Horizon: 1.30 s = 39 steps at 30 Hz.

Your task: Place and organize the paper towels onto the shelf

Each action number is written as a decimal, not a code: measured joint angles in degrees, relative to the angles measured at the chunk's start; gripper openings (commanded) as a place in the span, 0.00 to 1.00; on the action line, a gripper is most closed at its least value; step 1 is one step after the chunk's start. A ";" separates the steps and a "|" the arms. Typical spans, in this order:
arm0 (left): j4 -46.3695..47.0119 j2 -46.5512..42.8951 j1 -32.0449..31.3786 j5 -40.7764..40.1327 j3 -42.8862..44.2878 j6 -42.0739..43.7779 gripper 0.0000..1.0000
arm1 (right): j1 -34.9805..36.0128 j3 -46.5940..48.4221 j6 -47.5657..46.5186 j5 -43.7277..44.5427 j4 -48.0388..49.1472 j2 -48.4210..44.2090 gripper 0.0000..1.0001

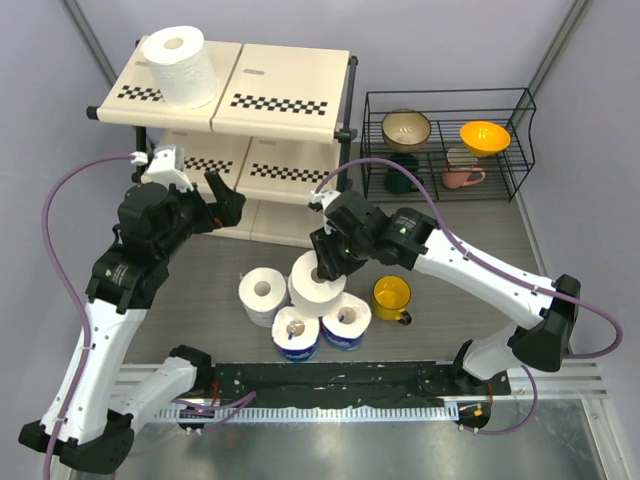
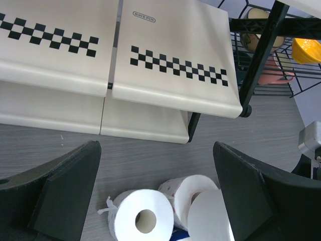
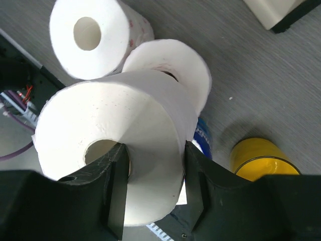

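One bare white paper towel roll (image 1: 180, 65) stands on the left top board of the shelf (image 1: 285, 90). My right gripper (image 1: 322, 268) is shut on another white roll (image 1: 312, 288) over the cluster on the table. In the right wrist view one finger (image 3: 113, 186) sits inside the core of this roll (image 3: 145, 120) and the other presses its outer wall. Below it are two white rolls (image 1: 262, 295) and two rolls with blue wrappers (image 1: 296, 335) (image 1: 347, 322). My left gripper (image 1: 228, 203) hangs open and empty in front of the shelf's middle tier (image 2: 170, 75), above the rolls (image 2: 143, 216).
A black wire rack (image 1: 450, 145) with bowls and mugs stands right of the shelf. A yellow mug (image 1: 392, 298) sits just right of the roll cluster, also seen as the yellow mug (image 3: 258, 158). A black mounting rail (image 1: 330, 385) runs along the near edge.
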 measured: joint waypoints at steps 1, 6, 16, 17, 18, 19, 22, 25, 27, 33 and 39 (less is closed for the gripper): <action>0.00 0.02 0.00 0.09 0.00 -0.02 1.00 | 0.00 0.00 -0.02 -1.03 -0.02 0.00 0.12; -0.13 0.07 0.00 0.48 0.00 -0.02 1.00 | 0.22 0.00 -0.15 -4.98 -0.02 0.07 0.25; -1.53 -0.28 0.00 1.38 -0.31 0.00 1.00 | 0.26 0.00 0.04 -6.25 1.27 0.94 0.66; -1.70 -0.28 0.00 1.57 -0.35 -0.02 1.00 | 0.28 0.00 0.17 -6.54 1.81 0.83 0.68; -1.88 -0.31 0.00 1.70 -0.37 0.00 1.00 | 0.33 0.00 0.24 -6.51 2.27 0.68 0.71; -2.08 -0.31 0.00 1.92 -0.39 0.00 1.00 | 0.33 0.00 0.37 -6.49 2.75 0.48 0.73; -2.58 -0.52 0.00 2.32 -0.63 0.02 1.00 | 0.44 0.00 0.83 -6.01 4.24 -0.96 0.73; -2.82 -0.96 0.00 3.78 -0.76 0.04 1.00 | 0.44 0.00 1.84 -3.45 5.49 -3.78 0.74; -2.97 -1.49 -0.50 7.17 -1.09 -0.07 1.00 | 0.44 0.00 3.87 3.45 6.88 -9.31 0.73; -3.50 -3.52 -7.13 7.43 -4.70 -0.48 1.00 | 0.52 -2.34 8.37 22.58 8.17 -22.82 0.70; -4.02 -2.80 -23.69 0.11 -8.22 -2.91 1.00 | 0.42 -3.80 11.69 36.41 8.11 -35.63 0.70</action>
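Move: My right hand holds a paper towel roll by its wall; its resting spot on top of the clustered rolls is about 4 cm back, 4 cm left and 11 cm down. Of that cluster, the rear white roll lies 1 cm ahead and 3 cm left of my hand, the right blue roll 6 cm back and 5 cm right, the left blue roll 8 cm back and 7 cm left. From my empty left hand, the held roll is roughly 11 cm back, 18 cm right and 19 cm below. I ease my right hand about 1.5 cm back and slightly left to settle the roll on the rolls beneath, open the fingers to let go of its wall, then pull away up and to the right, some 19 cm up, fingers tilting up and swinging clockwise. As it clears out, my left hand, still wide open, comes right, back and down towards the roll, turning about 20 degrees clockwise. ##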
